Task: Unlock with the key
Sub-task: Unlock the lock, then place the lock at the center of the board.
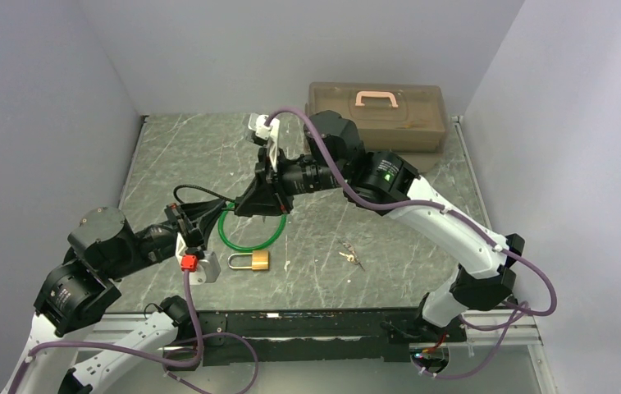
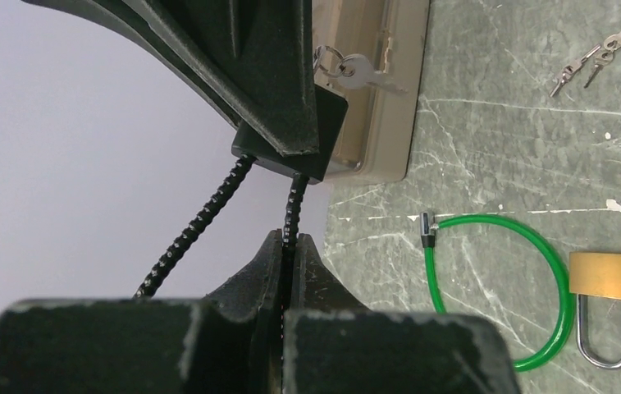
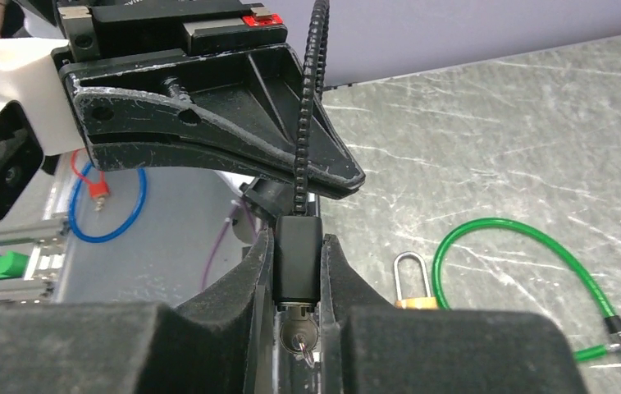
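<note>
A black cable lock hangs between my two grippers above the table. My right gripper (image 3: 297,246) is shut on its black lock body (image 3: 297,263). A silver key (image 3: 297,336) with a ring sits in the cylinder at the body's lower end, and the same key (image 2: 358,72) shows in the left wrist view. My left gripper (image 2: 290,242) is shut on the lock's black beaded cable (image 2: 293,209), just below the lock body (image 2: 290,160). A small bunch of silver keys (image 1: 349,256) lies loose on the table, right of both grippers.
A brass padlock (image 1: 256,261) with a silver shackle lies just outside the bend of a green cable (image 1: 249,238) on the marble table (image 1: 422,189). A tan toolbox (image 1: 376,115) with a pink handle stands at the back. Grey walls close in both sides.
</note>
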Robot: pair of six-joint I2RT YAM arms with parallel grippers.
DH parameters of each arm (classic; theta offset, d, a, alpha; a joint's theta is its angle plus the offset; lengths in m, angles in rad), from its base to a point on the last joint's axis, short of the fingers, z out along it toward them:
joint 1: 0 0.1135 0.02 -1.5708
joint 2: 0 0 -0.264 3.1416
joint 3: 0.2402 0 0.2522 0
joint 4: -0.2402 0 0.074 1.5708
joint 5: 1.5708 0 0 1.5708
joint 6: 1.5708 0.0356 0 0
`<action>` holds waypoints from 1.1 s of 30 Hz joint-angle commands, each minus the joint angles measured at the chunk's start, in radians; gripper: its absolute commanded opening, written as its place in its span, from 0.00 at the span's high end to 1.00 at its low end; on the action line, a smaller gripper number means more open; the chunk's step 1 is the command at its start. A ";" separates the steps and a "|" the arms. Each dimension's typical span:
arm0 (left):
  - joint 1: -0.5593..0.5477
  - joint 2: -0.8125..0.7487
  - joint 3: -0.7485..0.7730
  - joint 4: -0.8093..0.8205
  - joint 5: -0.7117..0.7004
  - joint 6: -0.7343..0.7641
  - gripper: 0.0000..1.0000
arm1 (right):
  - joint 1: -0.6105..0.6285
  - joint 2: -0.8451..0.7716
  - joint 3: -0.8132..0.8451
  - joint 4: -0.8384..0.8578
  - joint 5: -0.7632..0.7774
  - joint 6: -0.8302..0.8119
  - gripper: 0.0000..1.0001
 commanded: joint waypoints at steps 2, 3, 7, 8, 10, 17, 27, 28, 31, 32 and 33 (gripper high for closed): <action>0.014 -0.017 0.039 0.044 -0.002 0.041 1.00 | -0.068 -0.037 -0.032 -0.021 -0.096 0.078 1.00; 0.017 -0.021 0.041 0.043 -0.009 0.051 1.00 | -0.078 -0.054 -0.058 -0.014 -0.108 0.086 1.00; 0.031 -0.032 0.052 0.040 -0.036 0.084 1.00 | -0.091 -0.080 -0.106 -0.057 -0.143 0.078 1.00; 0.033 -0.036 0.053 0.039 -0.044 0.096 1.00 | -0.092 -0.079 -0.103 -0.082 -0.149 0.067 1.00; 0.037 -0.041 0.053 0.041 -0.058 0.108 1.00 | -0.092 -0.077 -0.098 -0.118 -0.153 0.056 1.00; 0.045 -0.026 0.078 -0.122 0.129 0.106 0.65 | -0.111 -0.088 -0.096 -0.019 -0.129 0.102 1.00; 0.044 0.093 0.255 -0.228 0.256 -0.235 0.00 | -0.248 -0.157 -0.277 0.143 -0.010 0.129 1.00; 0.044 0.102 0.275 -0.212 0.238 -0.273 0.01 | -0.262 -0.168 -0.312 0.153 -0.003 0.130 1.00; 0.044 0.106 0.308 -0.152 0.194 -0.377 0.01 | -0.295 -0.193 -0.421 0.179 0.023 0.134 1.00; 0.044 0.111 0.321 -0.138 0.184 -0.415 0.01 | -0.304 -0.198 -0.454 0.187 0.023 0.133 1.00; 0.046 0.114 0.336 -0.120 0.173 -0.450 0.01 | -0.309 -0.201 -0.482 0.191 0.036 0.130 1.00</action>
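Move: The black cable lock, key in it, sits between the right fingers; from the left hand, which is already shut on the cable, the lock is about 4 cm to the right, 1 cm ahead and roughly level. On the table some 38 cm below the left hand, the brass padlock lies around 10 cm ahead and straight in line, and the green cable ring roughly 19 cm ahead, also in line. The lock body, still gripped by the right hand, is drawn right and down about 3 cm each while the left fingers keep hold of the cable and ease slightly left and up. After a short pause the left opens wide, letting the cable go, and backs off some 5 cm before rising; the right carries the lock on forward, right and down, turning clockwise nearly 20 degrees. ##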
